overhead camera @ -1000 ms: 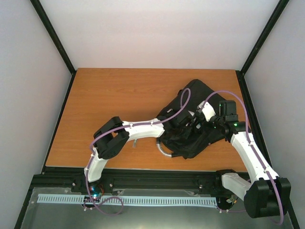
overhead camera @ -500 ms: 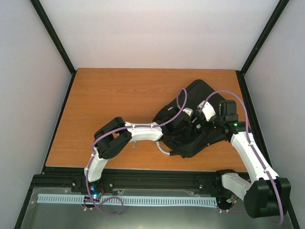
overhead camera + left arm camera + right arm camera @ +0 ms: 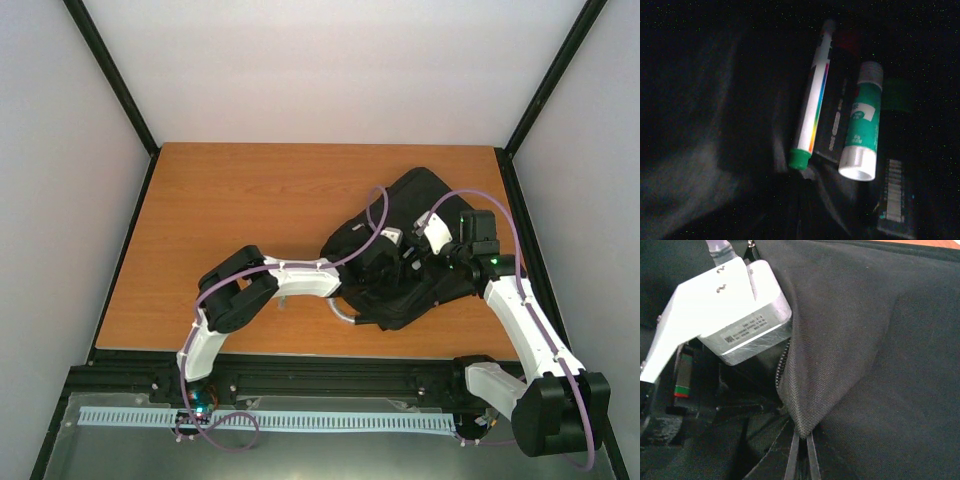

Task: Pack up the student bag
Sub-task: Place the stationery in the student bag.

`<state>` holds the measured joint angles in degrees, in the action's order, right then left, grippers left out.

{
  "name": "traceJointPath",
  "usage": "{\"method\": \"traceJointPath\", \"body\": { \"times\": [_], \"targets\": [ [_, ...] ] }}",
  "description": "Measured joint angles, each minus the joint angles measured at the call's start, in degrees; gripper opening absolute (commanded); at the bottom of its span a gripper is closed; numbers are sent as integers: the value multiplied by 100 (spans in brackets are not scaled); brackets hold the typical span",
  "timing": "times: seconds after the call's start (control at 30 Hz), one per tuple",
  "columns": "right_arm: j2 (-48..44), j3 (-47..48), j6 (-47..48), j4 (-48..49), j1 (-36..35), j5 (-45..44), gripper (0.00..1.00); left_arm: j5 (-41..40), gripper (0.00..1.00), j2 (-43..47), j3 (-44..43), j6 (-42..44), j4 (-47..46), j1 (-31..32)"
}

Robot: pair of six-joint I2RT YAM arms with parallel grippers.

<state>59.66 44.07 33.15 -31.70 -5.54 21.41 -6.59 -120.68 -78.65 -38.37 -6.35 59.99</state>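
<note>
The student bag [image 3: 420, 195] is a black backpack lying on the right half of the table. My left gripper [image 3: 801, 205] is deep inside its opening, fingers together with nothing seen between them. Just ahead of it in the dark pocket lie a white marker with a green cap [image 3: 812, 100], a black marker with a red cap [image 3: 837, 115], a green glue stick [image 3: 862, 127] and another black marker [image 3: 895, 165]. My right gripper [image 3: 802, 445] is shut on the bag's zipper-edge flap [image 3: 840, 355] and holds it up. In the top view the right gripper [image 3: 418, 256] sits over the bag's middle.
The bag's curved grey handle [image 3: 343, 315] pokes out toward the near table edge. The left wrist's white housing [image 3: 735, 310] fills the opening right beside the lifted flap. Bare wooden table [image 3: 230, 210] lies to the left of the bag, and black frame posts stand at the corners.
My left arm has shifted a little inside the bag, and the bag's near-left part moved slightly with it. The right gripper keeps its hold on the flap.
</note>
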Motion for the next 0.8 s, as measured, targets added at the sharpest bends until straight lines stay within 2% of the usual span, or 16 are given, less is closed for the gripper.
{"method": "traceJointPath", "body": {
  "times": [0.07,0.2,0.27,0.53,0.8],
  "targets": [
    [2,0,0,-24,0,0,3,26,2,81,118,-2,-4,-9],
    [13,0,0,-90,-2,0,3,50,20,393,308,20,129,-35],
    [22,0,0,-122,-4,2,3,74,25,649,415,44,236,-61],
    [33,2,0,-173,-11,0,3,251,33,1893,1582,243,581,-83],
    [61,0,2,-188,-13,7,3,-221,46,3211,2557,560,1899,-85]
  ]
}}
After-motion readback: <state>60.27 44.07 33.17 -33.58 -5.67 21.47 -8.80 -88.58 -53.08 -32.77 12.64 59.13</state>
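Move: The last pen, half hidden under the left forearm on the table, lies roughly 28 cm to the left hand's left, 6 cm back and some 6 cm below. Inside the bag, the rainbow pen lies about 4 cm ahead and 5 cm right, the glue stick 2 cm ahead and 6 cm right, both slightly lower. The bag handle is 15 cm left, 12 cm back. From the right hand, the last pen is about 31 cm left, 5 cm back and 14 cm below. The bag's mouth is still pinched by the right hand, which stays almost in place while the left hand withdraws: it first lifts about 4 cm, easing left and back, then sweeps left towards the last pen, ending about 15 cm left and 7 cm back of its start. Its shut fingers open to nearly half on the way; late on, its left side rolls up some 15 degrees. ##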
